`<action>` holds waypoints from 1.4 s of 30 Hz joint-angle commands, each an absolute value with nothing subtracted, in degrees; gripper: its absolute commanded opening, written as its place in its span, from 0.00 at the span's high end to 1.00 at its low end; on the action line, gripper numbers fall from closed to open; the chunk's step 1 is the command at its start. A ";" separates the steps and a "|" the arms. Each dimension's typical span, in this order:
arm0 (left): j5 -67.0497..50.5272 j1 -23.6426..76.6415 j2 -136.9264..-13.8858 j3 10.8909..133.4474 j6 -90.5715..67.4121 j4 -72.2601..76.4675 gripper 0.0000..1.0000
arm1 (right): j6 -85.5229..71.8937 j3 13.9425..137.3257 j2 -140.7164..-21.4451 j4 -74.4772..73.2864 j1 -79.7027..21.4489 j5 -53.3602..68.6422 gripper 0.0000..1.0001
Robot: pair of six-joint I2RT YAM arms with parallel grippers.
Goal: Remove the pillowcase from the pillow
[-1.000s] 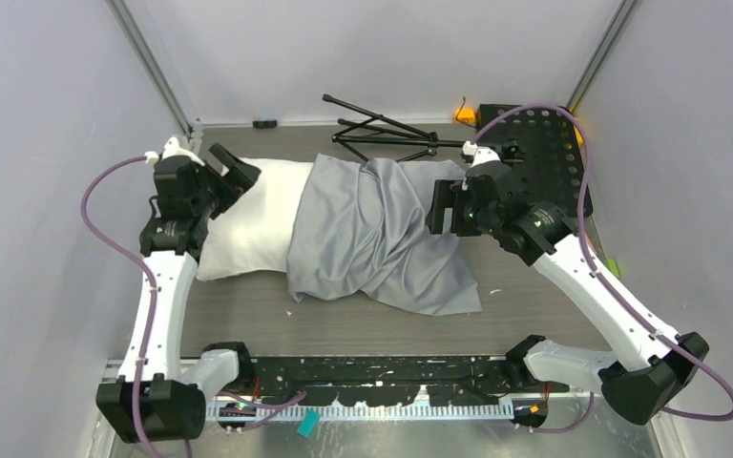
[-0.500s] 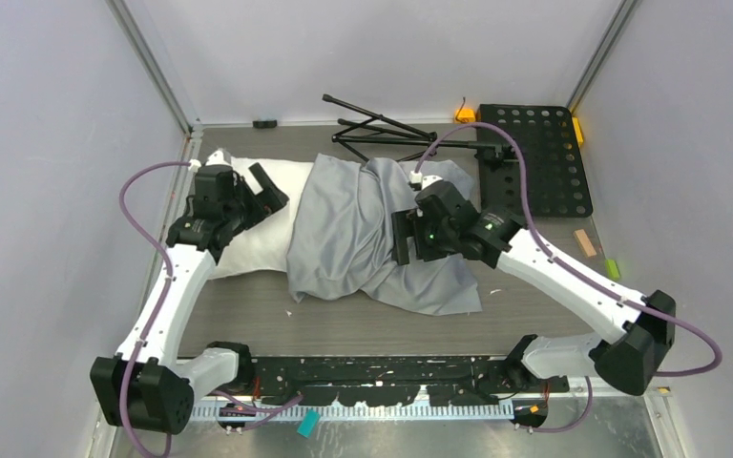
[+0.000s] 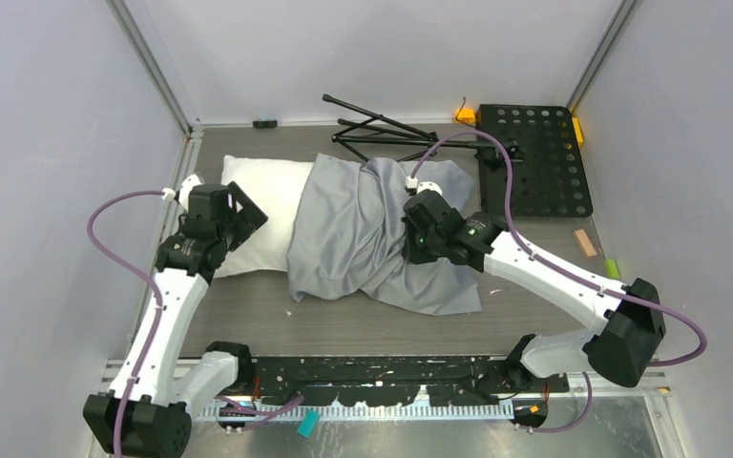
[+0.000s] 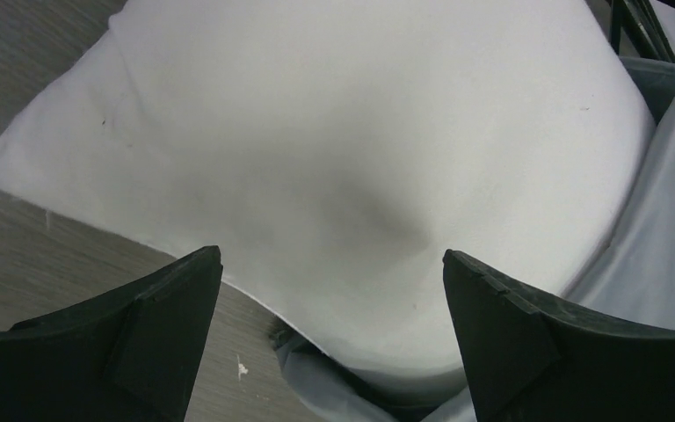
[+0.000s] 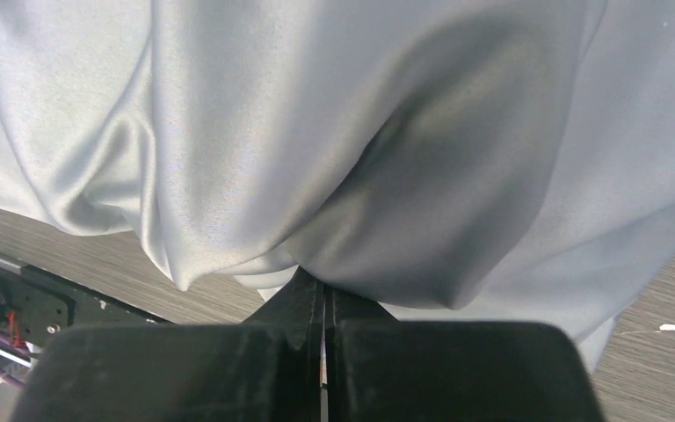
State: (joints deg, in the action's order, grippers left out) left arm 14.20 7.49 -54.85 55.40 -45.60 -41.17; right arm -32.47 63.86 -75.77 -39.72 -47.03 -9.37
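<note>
The white pillow (image 3: 260,196) lies at the left of the table, its right part inside the blue-grey pillowcase (image 3: 353,239), which lies wrinkled and spread to the right. My left gripper (image 3: 246,208) is open above the pillow's bare left part. In the left wrist view its jaws (image 4: 330,259) stand wide apart over the pillow (image 4: 343,132), near the pillowcase's open edge (image 4: 659,255). My right gripper (image 3: 412,243) is shut, pinching a fold of the pillowcase (image 5: 360,132) at its fingertips (image 5: 321,280).
A black folded stand (image 3: 382,129) lies behind the pillow. A black perforated plate (image 3: 534,157) sits at the back right with an orange object (image 3: 465,114) beside it. A small wooden block (image 3: 584,241) lies by the right wall. Walls enclose the table on three sides.
My right gripper moved left from the pillowcase's right end onto its middle and closed on the cloth. My left gripper moved nearer and lower over the pillow, staying open.
</note>
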 commanded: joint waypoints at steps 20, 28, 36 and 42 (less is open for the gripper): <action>18.95 7.20 -57.27 45.59 -70.38 -30.91 0.95 | -35.41 60.01 -67.09 -38.29 -46.84 -21.81 1.00; 31.91 -1.96 -55.71 50.55 -61.48 -34.26 1.00 | -38.96 55.01 -51.95 -44.71 -35.29 -35.59 1.00; 31.59 -8.04 -54.45 52.30 -61.65 -33.93 1.00 | -41.34 54.60 -36.46 -46.77 -28.36 -48.72 1.00; 30.59 -12.55 -56.24 56.23 -59.68 -36.04 1.00 | -43.76 56.33 -30.57 -47.85 -28.36 -58.42 1.00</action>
State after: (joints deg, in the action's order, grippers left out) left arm 13.45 -5.04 -55.55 51.33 -62.74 -37.69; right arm -43.64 51.66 -36.16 -44.18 -31.38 -30.85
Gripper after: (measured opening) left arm 0.034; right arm 0.015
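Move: The bare end of the white pillow lies under the open left hand, its middle some 3 cm ahead and 9 cm below; the pillowcase's open edge runs about 9 cm to that hand's right, 2 cm ahead and 8 cm below. The right hand already grips the grey pillowcase, whose middle is about 6 cm left, 3 cm ahead and 3 cm below. From that hand the black panel is roughly 32 cm right, 20 cm ahead and 10 cm lower. The left hand eases back, then drops some 6 cm and slightly right onto the bare pillow end, shuts its fingers on a fold of it and draws it about 8 cm left, rising a little. The right hand keeps its pinch on the pillowcase, almost still until the left has its grip, then pulls the loose cloth away from the pillow, about 18 cm right and 9 cm up, turning some 40 degrees clockwise. ##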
